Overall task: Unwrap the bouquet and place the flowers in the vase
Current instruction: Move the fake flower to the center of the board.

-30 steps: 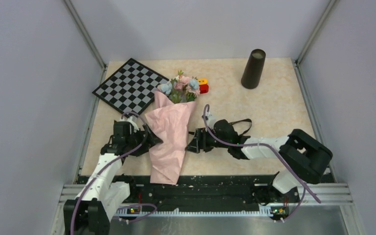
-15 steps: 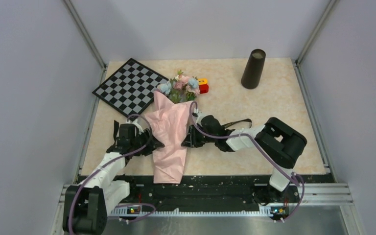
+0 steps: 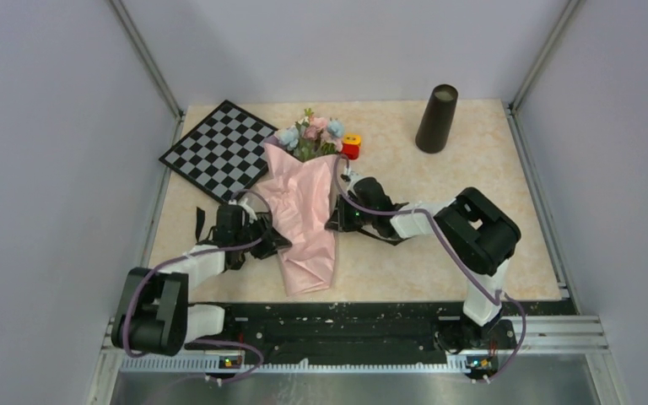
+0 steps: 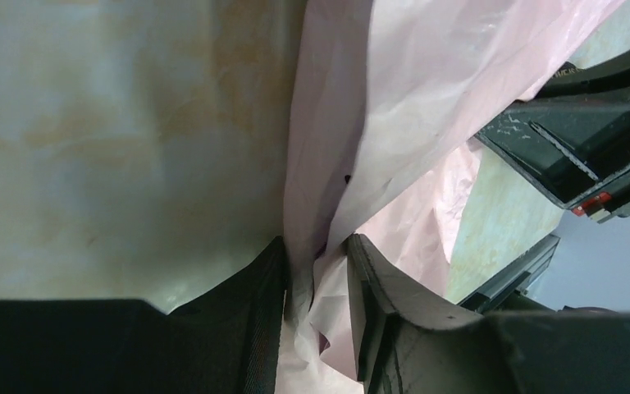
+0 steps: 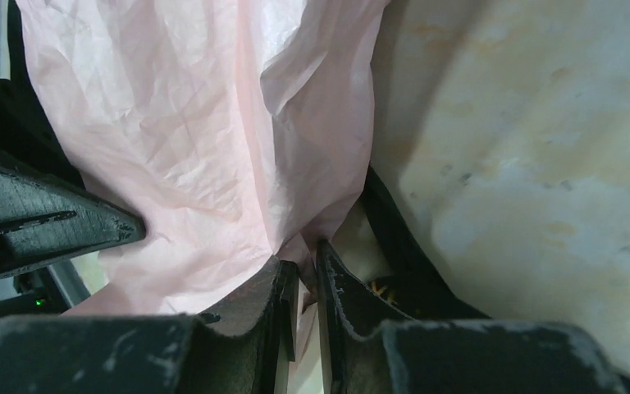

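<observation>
The bouquet (image 3: 305, 211) lies on the table as a pink crinkled paper cone, its point toward the arms. The flowers (image 3: 312, 135), pink, white and blue, stick out of its far end. My left gripper (image 3: 272, 242) is at the cone's left edge and is partly closed on a fold of the pink paper (image 4: 328, 148); the left gripper (image 4: 316, 250) has crumpled paper between its fingers. My right gripper (image 3: 336, 221) is at the cone's right edge, and the right gripper (image 5: 306, 264) pinches a thin fold of paper (image 5: 213, 139). The vase (image 3: 436, 118) stands dark and upright at the far right.
A black-and-white checkered board (image 3: 219, 148) lies at the far left beside the flowers. A small red-and-yellow block (image 3: 352, 146) sits just right of the blooms. A black ribbon (image 5: 394, 230) with gold lettering lies under the right fingers. Grey walls close in the table.
Both grippers have moved in against the cone's sides and closed on its paper, the left only partly. The bouquet has shifted a little away from the arms, its point swinging right.
</observation>
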Action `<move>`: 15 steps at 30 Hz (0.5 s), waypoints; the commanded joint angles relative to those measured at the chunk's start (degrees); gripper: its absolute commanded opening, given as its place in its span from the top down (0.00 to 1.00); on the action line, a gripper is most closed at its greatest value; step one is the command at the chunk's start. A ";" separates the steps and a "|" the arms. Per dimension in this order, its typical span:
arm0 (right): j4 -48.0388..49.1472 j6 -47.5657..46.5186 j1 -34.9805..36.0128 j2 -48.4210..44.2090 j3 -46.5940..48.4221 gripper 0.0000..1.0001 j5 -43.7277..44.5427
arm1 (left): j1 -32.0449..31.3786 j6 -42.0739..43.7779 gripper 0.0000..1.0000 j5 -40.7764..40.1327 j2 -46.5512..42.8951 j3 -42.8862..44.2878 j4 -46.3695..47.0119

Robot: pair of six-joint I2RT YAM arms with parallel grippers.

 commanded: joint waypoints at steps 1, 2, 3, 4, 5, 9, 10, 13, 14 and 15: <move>-1.48 -5.20 -2.18 1.01 4.02 0.85 0.07 | -2.14 -0.30 0.63 2.16 4.90 4.73 7.85; -2.06 -5.82 -2.45 0.98 4.67 0.85 0.28 | -2.30 -0.45 0.62 2.21 5.83 5.46 8.08; -2.83 -6.35 -2.71 0.85 5.14 0.85 0.52 | -2.33 -0.62 0.60 2.22 6.56 6.11 8.38; -3.50 -6.98 -2.83 0.62 5.47 0.85 0.62 | -2.34 -0.62 0.57 2.07 6.61 6.59 8.30; -4.16 -7.61 -2.97 0.28 5.79 0.85 0.75 | -2.34 -0.49 0.54 1.61 6.49 7.11 8.00; -7.19 -10.01 -3.23 -2.07 6.18 0.71 2.18 | -2.34 2.32 0.22 0.52 4.22 10.77 1.69; -7.93 -10.60 -3.36 -2.89 6.11 0.66 2.59 | -2.29 3.48 0.14 -0.46 3.51 12.07 -1.10; -10.72 -12.37 -3.69 -5.81 5.87 0.49 4.12 | -2.21 6.78 0.01 -4.73 0.40 16.26 -11.27; -11.78 -12.90 -3.68 -6.94 5.77 0.44 4.91 | -2.17 7.57 0.01 -5.89 -0.70 17.51 -14.08; -12.74 -13.61 -3.68 -8.10 5.69 0.41 5.80 | -2.08 8.36 0.01 -7.20 -1.87 18.61 -16.68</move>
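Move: Both hands pinch the pink wrapper's long edges close above the table. The bouquet's flowers lie about 30 cm ahead of the left hand and 6 to its right, and some 26 cm ahead of the right hand and 4 to its left, all slightly higher. The red block sits about 23 cm ahead of the right hand, 5 to its right; the chessboard's middle is roughly 27 cm ahead of the left hand, 15 to its left. Both hands edge the wrapper forward, then open off it: left 5 cm, rising equally; right 2.5 cm, easing right. ##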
